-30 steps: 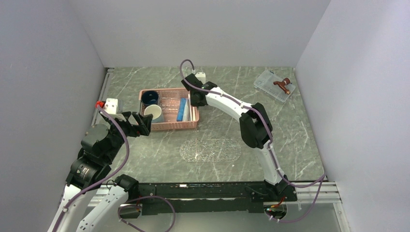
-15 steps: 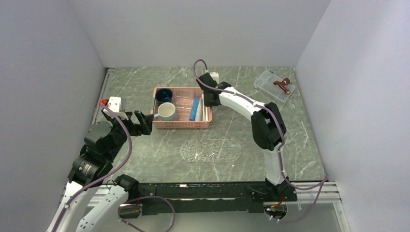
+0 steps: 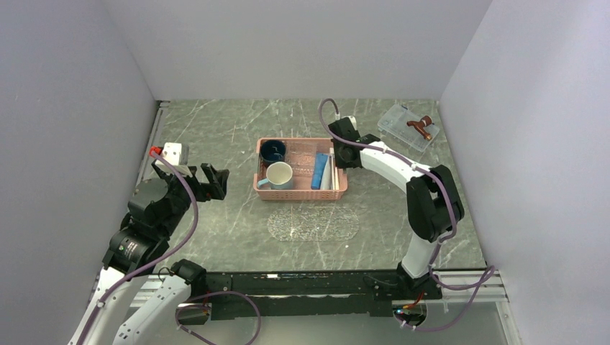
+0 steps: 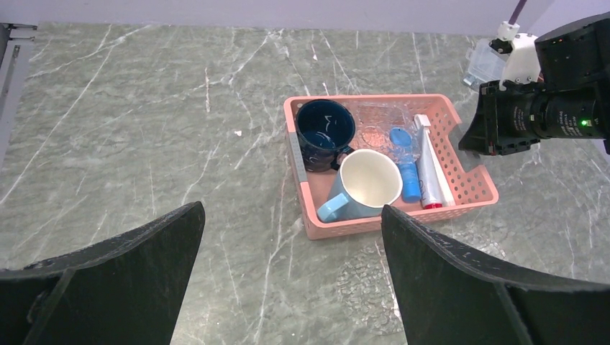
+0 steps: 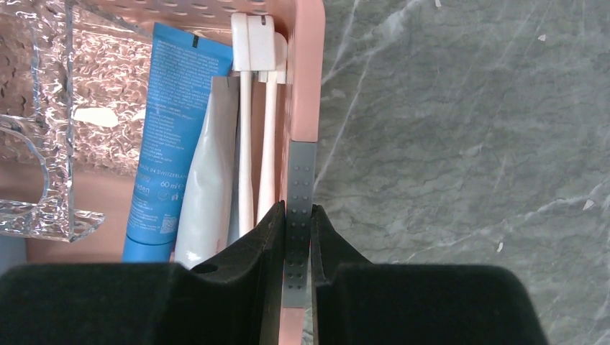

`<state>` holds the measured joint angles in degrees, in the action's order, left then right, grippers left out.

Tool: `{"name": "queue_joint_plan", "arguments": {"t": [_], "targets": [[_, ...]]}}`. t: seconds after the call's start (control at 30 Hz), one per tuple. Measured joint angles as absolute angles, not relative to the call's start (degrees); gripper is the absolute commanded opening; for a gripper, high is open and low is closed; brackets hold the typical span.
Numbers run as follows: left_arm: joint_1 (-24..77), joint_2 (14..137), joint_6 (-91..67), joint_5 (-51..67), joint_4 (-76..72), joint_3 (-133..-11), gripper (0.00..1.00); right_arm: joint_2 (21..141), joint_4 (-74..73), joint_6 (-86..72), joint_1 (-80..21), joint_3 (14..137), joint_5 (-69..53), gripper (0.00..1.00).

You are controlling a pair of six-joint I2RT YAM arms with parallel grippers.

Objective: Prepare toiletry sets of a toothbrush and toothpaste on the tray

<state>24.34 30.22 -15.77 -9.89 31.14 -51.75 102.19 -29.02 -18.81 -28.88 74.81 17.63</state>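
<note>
A pink basket (image 3: 301, 194) sits mid-table, and my right gripper (image 3: 338, 154) is shut on its right wall. In the right wrist view the jaws (image 5: 298, 210) pinch a grey strip on the pink rim (image 5: 306, 72). Inside lie two whitish toothbrushes (image 5: 247, 136), a blue toothpaste tube (image 5: 170, 129) and a whitish tube (image 5: 204, 180). The clear oblong tray (image 3: 313, 223) lies flat just in front of the basket, with nothing on it. My left gripper (image 3: 213, 180) hangs open to the left of the basket, well apart from it and holding nothing (image 4: 291, 215).
A dark blue mug (image 3: 272, 150), a light blue mug (image 3: 280, 175) and a clear textured piece (image 5: 43, 108) share the basket. At the back right a small clear box (image 3: 408, 127) holds a brown item. Walls close in on three sides.
My right gripper has dragged the basket to the right, to just behind the tray. The left gripper stays open at about the same spot.
</note>
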Motion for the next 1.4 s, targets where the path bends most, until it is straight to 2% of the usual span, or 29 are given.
{"name": "queue_joint_plan", "arguments": {"t": [0.8,0.83,0.93,1.0,1.17,1.4], "targets": [[24.34,30.24,-15.77,-9.96,31.16,-51.75,0.99,101.08,-27.53,-17.98,-20.62,73.28,14.17,0.0],[24.34,30.24,-15.77,-9.96,31.14,-51.75,0.99,101.1,-27.59,-18.0,-20.56,73.3,14.17,0.04],[24.34,30.24,-15.77,-9.96,31.16,-51.75,0.99,101.14,-27.92,-18.04,-20.56,73.54,14.17,0.3],[24.34,30.26,-15.77,-9.93,31.14,-51.75,0.99,101.14,-28.27,-18.37,-20.56,73.71,14.2,0.36],[24.34,30.26,-15.77,-9.93,31.14,-51.75,0.99,101.16,-30.15,-18.59,-19.97,75.33,15.33,0.47],[24.34,30.26,-15.77,-9.91,31.14,-51.75,0.99,101.06,-32.53,-18.68,-20.01,79.37,16.64,0.51]]}}
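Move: The right gripper already pinches the basket's right rim; that rim's goal lies about 5 cm to its right and 2 cm ahead, on open table. The basket's middle is some 13 cm to its left, the toothbrushes 2 cm left and 2 cm back, and the clear tray about 9 cm left and 19 cm back. From the left gripper, the basket's middle is roughly 14 cm ahead, 20 cm right and 25 cm below. Keep the right gripper's pinch on the basket's right rim and drag the basket about 5 cm to the right and slightly forward over the table, turning the wrist a few degrees clockwise. Pause there, open the fingers about halfway to let go of the rim, then lift the hand some 3 cm, easing a little farther forward. ##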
